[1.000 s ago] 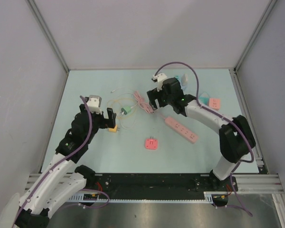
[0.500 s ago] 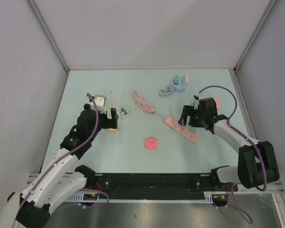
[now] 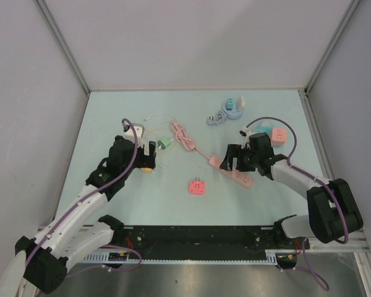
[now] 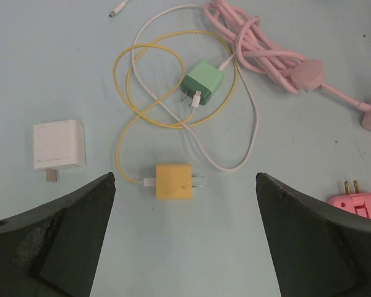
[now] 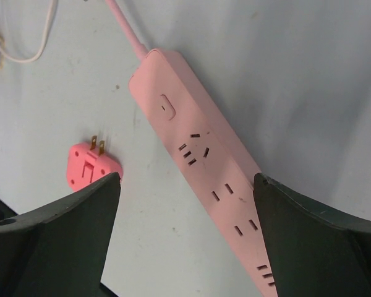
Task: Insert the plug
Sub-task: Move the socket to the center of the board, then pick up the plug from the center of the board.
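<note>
A yellow two-prong plug (image 4: 174,181) on a yellow cable lies flat on the table, prongs pointing right. My left gripper (image 4: 184,185) hovers open above it, the plug at the level of the fingertips and nearer the left finger; in the top view the gripper (image 3: 141,154) partly covers the plug (image 3: 147,166). The pink power strip (image 5: 204,161) lies diagonally, sockets up. My right gripper (image 5: 187,179) hangs open over its middle, holding nothing, and shows in the top view (image 3: 232,162) above the strip (image 3: 244,178).
A green plug (image 4: 203,79) with a white cable, a white charger (image 4: 59,145) and the strip's coiled pink cord (image 4: 260,43) lie near the yellow plug. A red-pink adapter (image 3: 198,186) sits left of the strip. Far back are a blue holder (image 3: 232,108) and small pink (image 3: 279,134) and teal cubes.
My right arm swung from the back centre out to the right, then came in over the power strip. My left gripper sank lower over the yellow plug. Both stayed open.
</note>
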You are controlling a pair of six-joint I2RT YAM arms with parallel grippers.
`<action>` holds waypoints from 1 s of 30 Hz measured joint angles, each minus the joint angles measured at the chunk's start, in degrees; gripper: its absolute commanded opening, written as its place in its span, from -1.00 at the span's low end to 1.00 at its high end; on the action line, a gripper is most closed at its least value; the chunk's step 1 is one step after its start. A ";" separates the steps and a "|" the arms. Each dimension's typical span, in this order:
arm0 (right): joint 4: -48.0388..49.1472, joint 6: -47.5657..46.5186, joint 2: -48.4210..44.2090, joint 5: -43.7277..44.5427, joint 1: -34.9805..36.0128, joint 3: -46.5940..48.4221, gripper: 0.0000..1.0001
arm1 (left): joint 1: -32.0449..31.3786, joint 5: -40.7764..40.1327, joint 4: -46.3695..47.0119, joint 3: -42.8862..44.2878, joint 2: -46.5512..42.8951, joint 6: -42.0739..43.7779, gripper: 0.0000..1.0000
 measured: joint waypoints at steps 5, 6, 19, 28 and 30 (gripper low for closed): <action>-0.04 -0.35 -1.31 -1.95 0.90 -0.04 0.84 | 0.00 0.00 -0.04 0.00 2.38 -0.02 1.00; -0.37 -0.63 -2.27 -1.49 1.09 -0.11 0.85 | 0.00 -0.02 -0.04 0.00 2.95 -0.07 1.00; 2.62 -2.71 -22.77 10.95 1.55 -7.45 0.82 | 1.55 -1.57 -3.78 3.34 18.18 -9.01 1.00; 4.33 -2.73 -22.43 11.32 1.18 -9.42 0.82 | 7.30 -6.05 -9.05 5.44 25.16 -25.16 1.00; 4.90 -2.71 -22.32 10.91 1.11 -9.44 0.82 | 9.70 -6.47 -8.68 5.44 25.16 -26.29 0.99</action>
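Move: The white charger lies about 13 cm left of the left gripper, 7 cm ahead and some 14 cm below. The yellow charger is almost straight beneath this gripper, about 1 cm to its left, and the green charger stands about 10 cm ahead and 4 cm right of it. From the right gripper, the socket strip's middle is level ahead-wise, about 2 cm right and 4 cm below; the pink plug lies 11 cm left and 8 cm back. Bring the left gripper down some 10 cm towards the yellow charger, then swing it about 5 cm left towards the white charger, tipping its fingers down and turning it counter-clockwise some 30 degrees, jaws still open. Meanwhile lift the open right gripper clear above the socket strip, easing right and tipping its fingers up; let it sink slightly, then hold it there. ##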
